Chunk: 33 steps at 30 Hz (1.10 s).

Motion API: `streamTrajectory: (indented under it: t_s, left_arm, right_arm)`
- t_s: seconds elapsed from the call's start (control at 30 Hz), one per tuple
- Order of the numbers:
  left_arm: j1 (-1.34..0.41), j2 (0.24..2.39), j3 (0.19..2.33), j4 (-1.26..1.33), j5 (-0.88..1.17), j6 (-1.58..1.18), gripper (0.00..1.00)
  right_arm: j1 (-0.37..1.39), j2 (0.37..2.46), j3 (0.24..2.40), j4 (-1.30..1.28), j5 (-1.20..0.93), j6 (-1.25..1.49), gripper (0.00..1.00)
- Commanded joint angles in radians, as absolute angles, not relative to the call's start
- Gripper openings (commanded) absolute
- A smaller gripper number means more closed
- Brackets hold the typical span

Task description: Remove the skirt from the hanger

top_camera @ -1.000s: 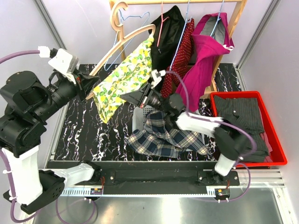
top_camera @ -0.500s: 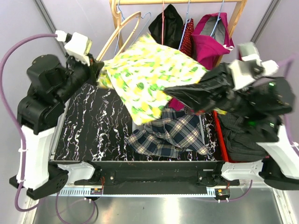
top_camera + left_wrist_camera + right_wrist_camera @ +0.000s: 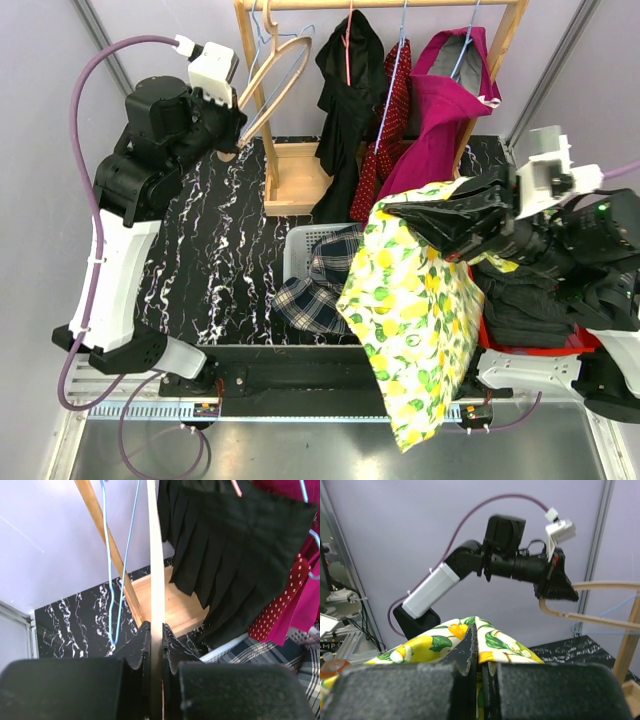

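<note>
The skirt (image 3: 420, 320), yellow with a lemon print, hangs free at the front right, off the hanger. My right gripper (image 3: 387, 213) is shut on its top edge; in the right wrist view the cloth (image 3: 445, 640) bulges to both sides of the closed jaws (image 3: 476, 641). The wooden hanger (image 3: 275, 75) is bare and tilts up beside the rack at the back left. My left gripper (image 3: 228, 135) is shut on its lower end, and the left wrist view shows the pale bar (image 3: 155, 570) clamped between the fingers (image 3: 156, 635).
On the wooden rack (image 3: 505, 45) hang a black garment (image 3: 345, 90), a red dotted one (image 3: 392, 110) and a magenta one (image 3: 440, 120). A blue wire hanger (image 3: 112, 580) dangles there too. Plaid cloth (image 3: 315, 285) spills from a white basket. Dark clothes (image 3: 520, 300) fill the red bin at the right.
The skirt has come off the hanger. My right arm swung it from the middle to the front right, and my left arm moved the bare hanger back toward the rack.
</note>
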<state>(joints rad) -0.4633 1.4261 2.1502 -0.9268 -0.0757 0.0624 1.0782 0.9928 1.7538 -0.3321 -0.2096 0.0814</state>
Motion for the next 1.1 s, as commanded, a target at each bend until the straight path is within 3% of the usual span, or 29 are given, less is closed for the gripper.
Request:
streamTrajectory:
  t_s: [0.0,0.77,1.07]
  left_arm:
    - [-0.462,1.468,2.253,-0.838,-0.068,0.038,0.0]
    - [-0.425,1.71,2.316,-0.721,-0.031,-0.028,0.0]
    - [-0.408,1.606,2.086,-0.624,-0.034,-0.017,0.0]
  right_arm:
    - [1.081,0.98,1.717,-0.359,-0.121,0.051,0.0]
    - [1.08,1.023,1.408,-0.373,-0.032,0.069,0.0]
    - [1.08,1.034,1.209,-0.328,0.07,0.107,0.0]
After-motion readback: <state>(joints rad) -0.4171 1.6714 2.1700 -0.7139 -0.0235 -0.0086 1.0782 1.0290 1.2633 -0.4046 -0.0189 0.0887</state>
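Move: Below the right hand, which holds the lemon-print skirt, the white basket lies some 50 cm down and about 12 cm ahead, hardly to its left. The plaid skirt in it lies 9 cm ahead and 2 left; the red tray is 12 cm ahead and 36 right. From the left hand, holding the bare wooden hanger, the rail spot is about 18 cm ahead, 12 right, 15 above, with the black garment 18 ahead and 16 right, a little below. Lowering the still-pinched lemon-print skirt some 24 cm towards the basket, the right hand also goes about 7 cm forward and 7 left, its left-pointing fingers tipping down roughly 30 degrees. Meanwhile the left hand keeps its grip on the wooden hanger and carries it 10 cm forward and 4 right towards the rail, rising slightly before sinking about 5 cm. ##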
